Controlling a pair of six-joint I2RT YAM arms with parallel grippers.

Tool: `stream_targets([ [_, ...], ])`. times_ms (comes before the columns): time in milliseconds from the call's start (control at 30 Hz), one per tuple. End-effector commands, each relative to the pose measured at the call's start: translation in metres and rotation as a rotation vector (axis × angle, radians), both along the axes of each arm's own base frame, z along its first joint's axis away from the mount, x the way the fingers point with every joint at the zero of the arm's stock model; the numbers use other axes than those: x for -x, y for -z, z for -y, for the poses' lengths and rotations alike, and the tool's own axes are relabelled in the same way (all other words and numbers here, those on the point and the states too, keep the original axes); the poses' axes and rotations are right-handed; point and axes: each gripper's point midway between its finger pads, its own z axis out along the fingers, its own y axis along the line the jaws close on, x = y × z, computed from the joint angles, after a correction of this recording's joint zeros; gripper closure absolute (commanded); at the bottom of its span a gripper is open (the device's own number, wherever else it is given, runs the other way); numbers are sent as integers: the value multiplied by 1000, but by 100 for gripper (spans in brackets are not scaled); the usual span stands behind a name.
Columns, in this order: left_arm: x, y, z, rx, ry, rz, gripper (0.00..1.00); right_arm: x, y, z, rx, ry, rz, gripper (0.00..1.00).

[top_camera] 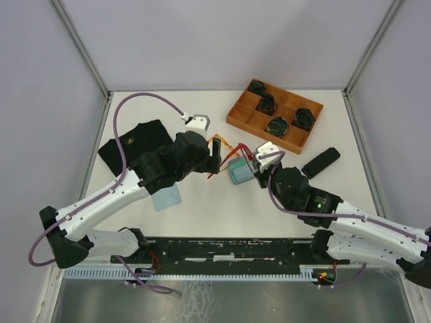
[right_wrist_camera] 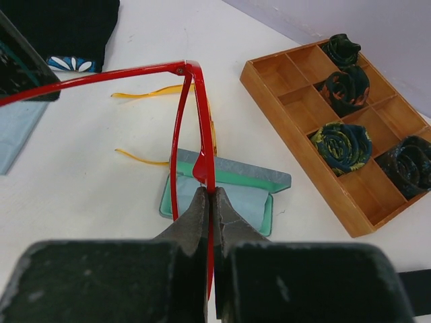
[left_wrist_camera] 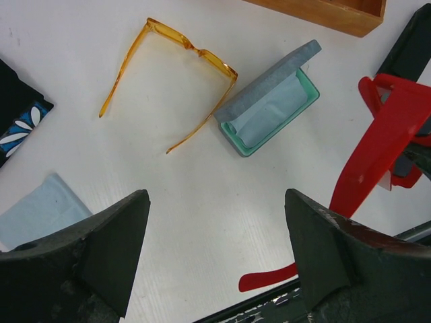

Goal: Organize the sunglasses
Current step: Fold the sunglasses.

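My right gripper (right_wrist_camera: 207,196) is shut on the rim of the red sunglasses (right_wrist_camera: 201,114) and holds them in the air above the open grey-blue case (right_wrist_camera: 250,177). One red temple stretches left toward my left gripper (left_wrist_camera: 215,249), which is open. That temple's tip (left_wrist_camera: 269,277) shows between the jaws, close to the right finger (left_wrist_camera: 323,249). The orange-yellow sunglasses (left_wrist_camera: 192,48) lie unfolded on the table beside the case (left_wrist_camera: 269,101), which holds a light blue cloth. From above, both grippers (top_camera: 215,157) (top_camera: 258,161) are near the case (top_camera: 239,170), still apart.
A wooden tray (top_camera: 237,116) of dark rolled fabric stands at the back right. A shut black case (top_camera: 320,161) lies to the right. A black pouch (top_camera: 135,145) lies at the left, with a light blue cloth (top_camera: 166,197) nearer the front.
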Motion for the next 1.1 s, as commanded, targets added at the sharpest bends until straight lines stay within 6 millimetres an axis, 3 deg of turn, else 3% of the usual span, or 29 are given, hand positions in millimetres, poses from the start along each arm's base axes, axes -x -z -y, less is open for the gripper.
stream_targets([
  [0,-5,5,10,36,-10,-5,12,-5,-42,-5,-122,30,54,100],
  [733,-7,17,66,60,82,-29,15,0,-23,-33,-138,-2,-74,100],
  [1067,-7,18,81,86,106,-35,15,5,-18,-30,-302,106,-215,100],
])
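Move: The right hand already holds the red sunglasses; their middle is about 3 cm ahead of it and 4 cm to its left. From the open left hand, their middle lies some 7 cm right, level in reach and about 2 cm lower. On the table some 18 cm below the left hand, the green case sits about 10 cm ahead and 9 cm right, the yellow sunglasses about 17 cm straight ahead. Left hand, fingers open, goes about 5 cm right and 5 cm down, pushing the red sunglasses' open temple inward. ##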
